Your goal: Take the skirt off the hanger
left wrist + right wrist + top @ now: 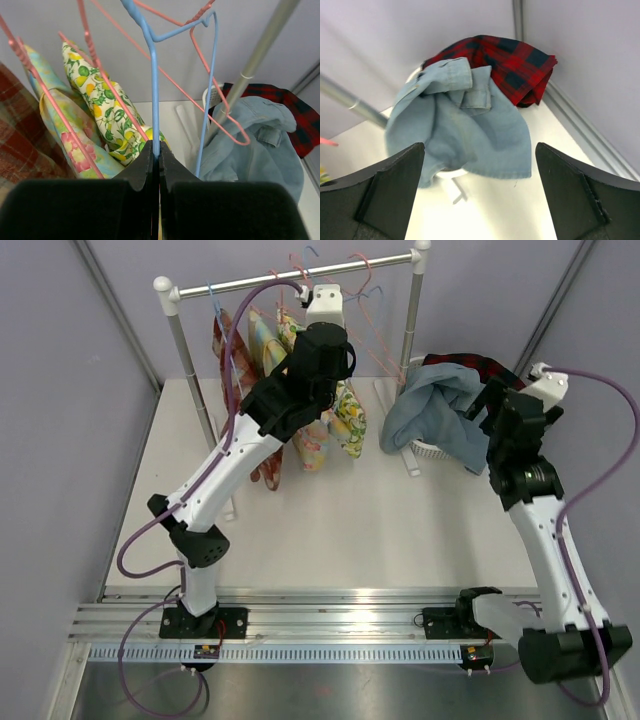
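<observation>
My left gripper (156, 150) is shut on the lower wire of a bare blue hanger (154, 75), high up by the rail (290, 275); no cloth hangs on that hanger. A light blue denim skirt (435, 410) (465, 125) lies draped over the white basket (425, 450) at the right, partly spilling over its rim. My right gripper (479, 145) (492, 405) hovers just above and in front of the skirt, its jaws wide open, nothing between them.
A red plaid garment (510, 60) lies in the basket behind the skirt. On the rail hang a lemon-print garment (110, 110), a floral one (65, 130), a brown plaid one (15, 130) and bare pink hangers (220, 100). The rack's right pole (255, 65) stands beside the basket.
</observation>
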Controlling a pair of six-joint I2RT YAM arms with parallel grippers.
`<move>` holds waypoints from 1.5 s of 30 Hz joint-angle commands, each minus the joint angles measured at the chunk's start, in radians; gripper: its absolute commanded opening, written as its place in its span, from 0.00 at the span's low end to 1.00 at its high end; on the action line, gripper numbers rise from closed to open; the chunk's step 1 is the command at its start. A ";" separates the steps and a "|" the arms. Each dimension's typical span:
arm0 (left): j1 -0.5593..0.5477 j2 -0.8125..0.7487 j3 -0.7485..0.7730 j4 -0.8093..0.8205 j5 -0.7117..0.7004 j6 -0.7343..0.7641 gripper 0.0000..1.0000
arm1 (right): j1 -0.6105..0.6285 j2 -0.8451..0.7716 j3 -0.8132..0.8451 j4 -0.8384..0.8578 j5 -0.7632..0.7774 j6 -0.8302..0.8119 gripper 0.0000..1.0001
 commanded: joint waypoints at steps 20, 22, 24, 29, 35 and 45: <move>0.147 0.191 0.067 0.250 0.279 -0.082 0.00 | 0.005 -0.243 -0.212 -0.066 -0.291 0.111 1.00; 0.147 0.179 0.043 0.235 0.290 -0.106 0.01 | 0.003 -0.242 -0.212 -0.069 -0.291 0.107 1.00; 0.144 0.159 -0.020 0.229 0.298 -0.129 0.09 | 0.005 -0.242 -0.209 -0.070 -0.294 0.108 0.99; 0.115 0.029 -0.182 0.238 0.273 -0.127 0.13 | 0.005 -0.263 -0.209 -0.082 -0.305 0.114 1.00; 0.017 -0.071 -0.143 0.167 0.227 -0.084 0.72 | 0.003 -0.302 -0.214 -0.122 -0.291 0.125 0.99; -0.039 -0.355 -0.305 0.074 0.090 -0.068 0.86 | 0.003 -0.383 -0.214 -0.216 -0.282 0.130 1.00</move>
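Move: The left hand holds the emptied blue hanger, and its spot on the rail is roughly 20 cm ahead, 4 cm right and 8 cm above. An empty pink hanger hangs about 19 cm ahead and 9 cm right, slightly lower than the hand. The lemon-print garment is some 18 cm ahead, 3 cm left and 8 cm below. From the right hand, the rail spot is about 23 cm ahead, 30 cm left and 20 cm up. Forward about 8 cm towards the rail, bearing right and sinking, the left hand carries the blue hanger in and lowers it some 10 cm in all to set its hook over the rail beside the pink hanger. It then opens wide, lets go and pulls back some 15 cm while rising, turned slightly clockwise. The empty right hand backs off about 8 cm, drifting left and down, fingers still open. ##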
